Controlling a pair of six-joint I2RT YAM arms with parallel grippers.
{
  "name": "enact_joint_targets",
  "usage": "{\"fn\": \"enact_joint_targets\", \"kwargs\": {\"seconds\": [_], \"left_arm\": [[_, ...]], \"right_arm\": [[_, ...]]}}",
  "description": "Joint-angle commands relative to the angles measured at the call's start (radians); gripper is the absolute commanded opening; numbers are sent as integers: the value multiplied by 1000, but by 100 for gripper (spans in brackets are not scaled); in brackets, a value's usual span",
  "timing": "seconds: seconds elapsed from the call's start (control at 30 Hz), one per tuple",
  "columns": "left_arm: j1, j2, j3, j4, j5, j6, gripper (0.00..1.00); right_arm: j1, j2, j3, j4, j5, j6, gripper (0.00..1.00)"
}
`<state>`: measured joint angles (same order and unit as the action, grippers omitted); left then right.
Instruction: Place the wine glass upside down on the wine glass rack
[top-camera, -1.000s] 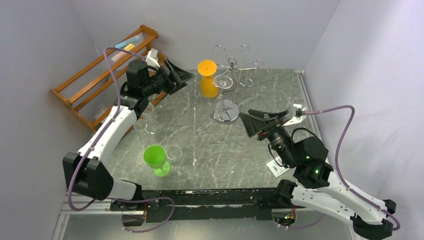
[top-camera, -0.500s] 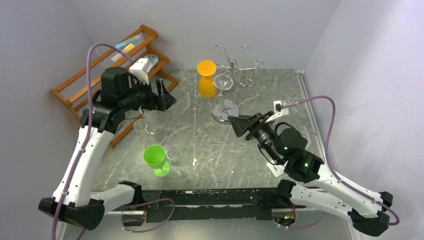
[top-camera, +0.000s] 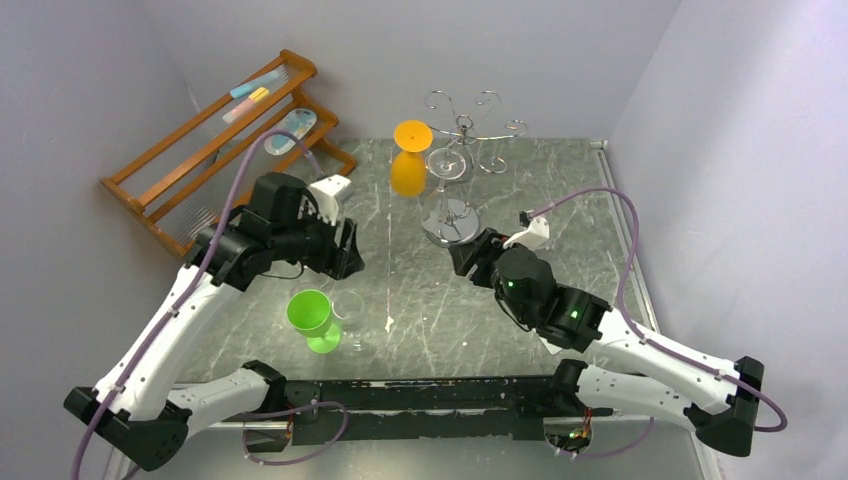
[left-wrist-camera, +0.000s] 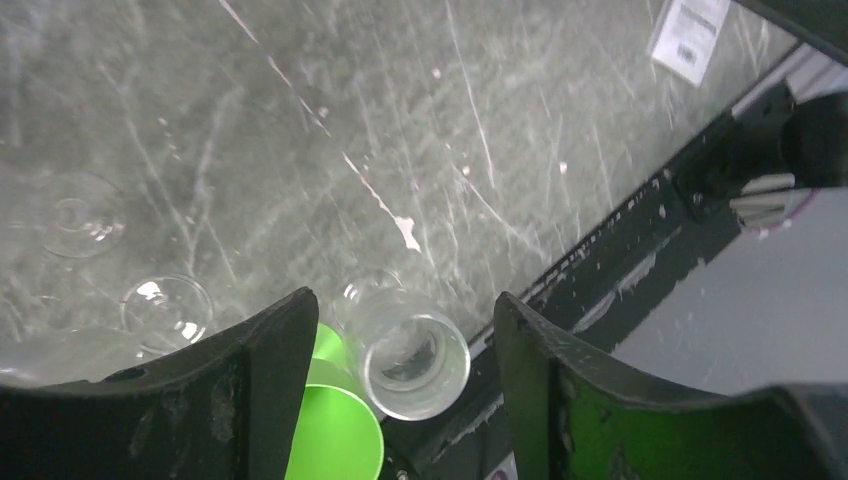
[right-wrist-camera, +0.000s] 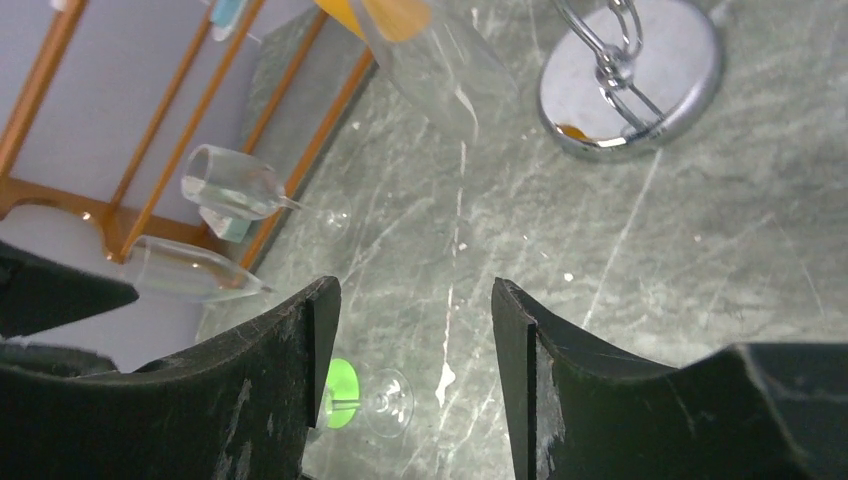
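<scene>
The wine glass rack (top-camera: 470, 125) is a silver wire stand on a round chrome base (top-camera: 452, 228) (right-wrist-camera: 635, 80) at the back of the table. An orange glass (top-camera: 409, 160) and a clear glass (top-camera: 447, 165) hang on it upside down. A clear wine glass (top-camera: 350, 310) (left-wrist-camera: 415, 365) stands upright beside a green one (top-camera: 310, 315) (left-wrist-camera: 335, 430) near the front. My left gripper (top-camera: 340, 250) (left-wrist-camera: 402, 298) hovers open above the clear glass, which shows between its jaws. My right gripper (top-camera: 468, 255) (right-wrist-camera: 412, 285) is open and empty, just in front of the rack base.
An orange-brown wooden shelf (top-camera: 215, 130) (right-wrist-camera: 90, 120) leans in the back left corner. More clear glasses (right-wrist-camera: 235, 185) (left-wrist-camera: 165, 305) stand in front of it. A white tag (left-wrist-camera: 690, 40) lies on the table at the right. The arms' black rail (top-camera: 420, 390) runs along the near edge.
My left arm has swung from the wooden shelf down and forward to above the green and clear glasses. My right arm has moved down in front of the rack base.
</scene>
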<state>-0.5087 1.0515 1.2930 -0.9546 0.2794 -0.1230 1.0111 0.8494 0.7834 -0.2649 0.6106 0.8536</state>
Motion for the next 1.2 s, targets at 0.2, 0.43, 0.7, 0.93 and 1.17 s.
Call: {"fn": "enact_joint_targets", "kwargs": {"seconds": [0.2,0.43,0.7,0.93,1.17], "left_arm": [[-176,17,-86,-47,8,3,59],[-225,92,-117,-121,-76,18,55],[-259,132,-85,-161,-98,37,48],[-288,140,-98,-146,-76,-3,50],[-343,168,-144,-124,-75,-15,42]], "right_arm": [[3,46,-117,-30,5,171,60],[3,89,-132,-28,10,167,60],[-6,66,-170,-22,4,176,60],[-11,41,-190,-21,5,180,60],[-13,49,-190,-10,0,183,60]]}}
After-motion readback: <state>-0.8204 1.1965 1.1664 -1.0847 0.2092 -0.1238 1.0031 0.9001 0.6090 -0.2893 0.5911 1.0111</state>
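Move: The empty clear wine glass stands roughly 17 cm below the left gripper, about 4 cm back and 1 cm to its left. The green goblet is beside that glass, 8 cm farther left and level with it; a second clear glass stands about 7 cm ahead and 14 cm left of the left gripper. From the right gripper the aimed-at glass lies about 21 cm left, 5 cm back and 16 cm below. Bring the empty left gripper down about 9 cm and back some 7 cm towards the rim of the clear glass beside the green goblet, mostly descending in the later part. Tip the fingers more steeply down, turn them clockwise and partly close them, still open. Meanwhile sink the open right gripper about 9 cm over bare table, tipping it slightly down. ##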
